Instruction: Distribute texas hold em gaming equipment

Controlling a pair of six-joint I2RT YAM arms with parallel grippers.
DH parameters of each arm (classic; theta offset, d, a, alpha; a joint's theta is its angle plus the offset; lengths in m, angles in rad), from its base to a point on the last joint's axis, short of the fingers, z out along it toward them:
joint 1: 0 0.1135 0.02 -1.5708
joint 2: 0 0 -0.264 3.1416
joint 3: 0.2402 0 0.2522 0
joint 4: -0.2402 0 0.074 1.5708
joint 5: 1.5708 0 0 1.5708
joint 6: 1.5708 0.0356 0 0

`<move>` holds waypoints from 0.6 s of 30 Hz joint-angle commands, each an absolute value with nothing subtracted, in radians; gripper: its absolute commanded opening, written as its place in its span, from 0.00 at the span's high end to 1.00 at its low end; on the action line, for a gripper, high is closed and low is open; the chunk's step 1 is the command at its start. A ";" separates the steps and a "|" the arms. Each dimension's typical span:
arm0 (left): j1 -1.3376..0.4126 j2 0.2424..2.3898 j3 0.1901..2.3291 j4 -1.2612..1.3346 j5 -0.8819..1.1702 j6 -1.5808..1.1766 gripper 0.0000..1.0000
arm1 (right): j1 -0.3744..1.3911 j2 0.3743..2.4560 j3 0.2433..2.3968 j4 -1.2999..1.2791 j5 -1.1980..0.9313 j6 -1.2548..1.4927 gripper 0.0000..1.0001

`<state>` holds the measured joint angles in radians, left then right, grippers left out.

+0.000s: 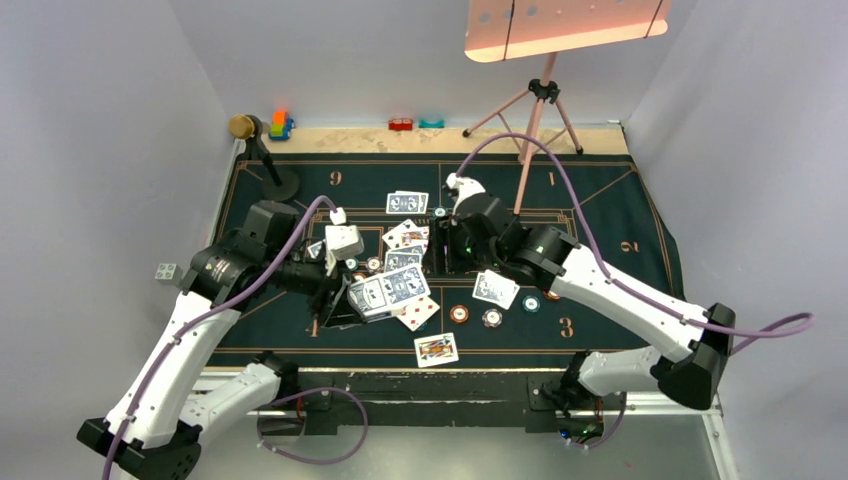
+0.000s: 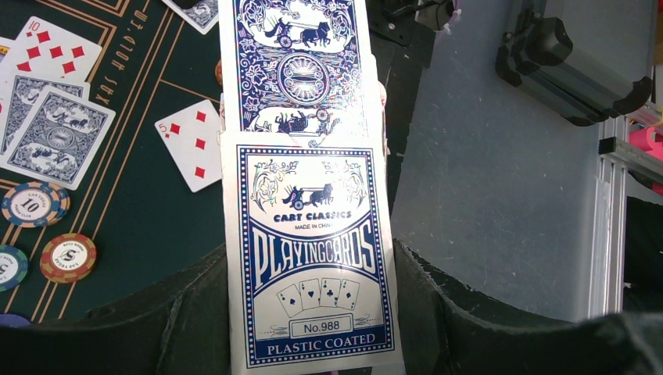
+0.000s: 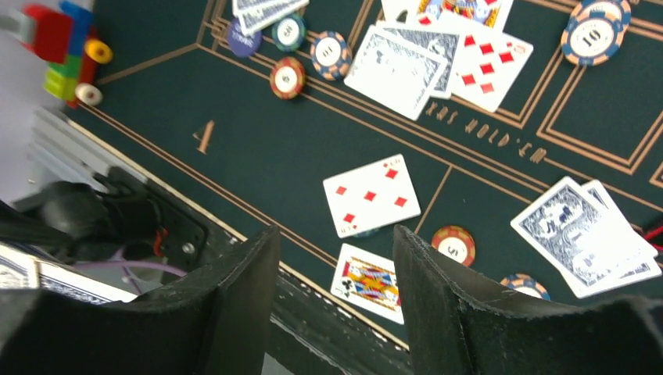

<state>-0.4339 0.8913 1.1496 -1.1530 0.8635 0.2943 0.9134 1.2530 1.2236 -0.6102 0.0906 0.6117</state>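
Note:
My left gripper (image 2: 309,250) is shut on a blue-and-white playing-card pack (image 2: 313,258), and a blue-backed card (image 2: 293,66) sticks out of its far end. The pack hangs over the near left of the mat (image 1: 388,291). My right gripper (image 3: 336,234) is open with nothing in it and hovers over the mat's middle (image 1: 447,256). Below it lie a jack (image 3: 369,281) and a five of diamonds (image 3: 371,195). More cards (image 1: 407,203) and several chips (image 1: 459,313) are scattered on the felt.
The dark green mat (image 1: 620,300) covers the table. A microphone stand (image 1: 262,150) is at the back left and a music stand (image 1: 540,110) at the back. Toy blocks (image 1: 281,124) sit along the far edge, and a grey die (image 1: 166,271) lies off the mat on the left.

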 commanded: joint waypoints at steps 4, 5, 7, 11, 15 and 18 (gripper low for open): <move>-0.429 0.889 1.170 -1.103 0.863 0.278 1.00 | 1.051 1.299 1.362 -0.769 0.278 0.626 0.42; -0.429 0.891 1.170 -1.101 0.858 0.277 1.00 | 1.068 1.311 1.379 -0.777 0.288 0.629 0.42; -0.430 0.893 1.168 -1.097 0.849 0.273 1.00 | 1.098 1.338 1.415 -0.800 0.309 0.634 0.42; -0.430 0.897 1.170 -1.095 0.835 0.272 1.00 | 1.149 1.412 1.494 -0.858 0.355 0.650 0.42; -0.430 0.893 1.172 -1.092 0.841 0.267 1.00 | 1.174 1.460 1.542 -0.870 0.356 0.652 0.42; -0.430 0.891 1.171 -1.097 0.845 0.272 1.00 | 1.179 1.469 1.555 -0.864 0.346 0.653 0.42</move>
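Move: The right hand, empty and half open, goes for the card jutting from the boxed deck in the left hand. That card's middle is about 8 cm back, 7 cm to its left and nearly level. On the table some 21 cm below it, the five of diamonds lies about 3 cm back and 5 cm left, and the blue-backed cards 9 cm ahead and 7 cm left. From the left hand, the jutting card is 7 cm right, 3 cm ahead and slightly below. The right hand draws back about 3.5 cm, then swings some 4.5 cm left at nearly the same height to the open end of the boxed deck, rolling its left side down about 10 degrees with the fingers staying half open. The outer side of its nearer finger meets the end of the jutting card and pushes it in towards the box, while the left hand keeps its grip on the box and holds it almost still. ##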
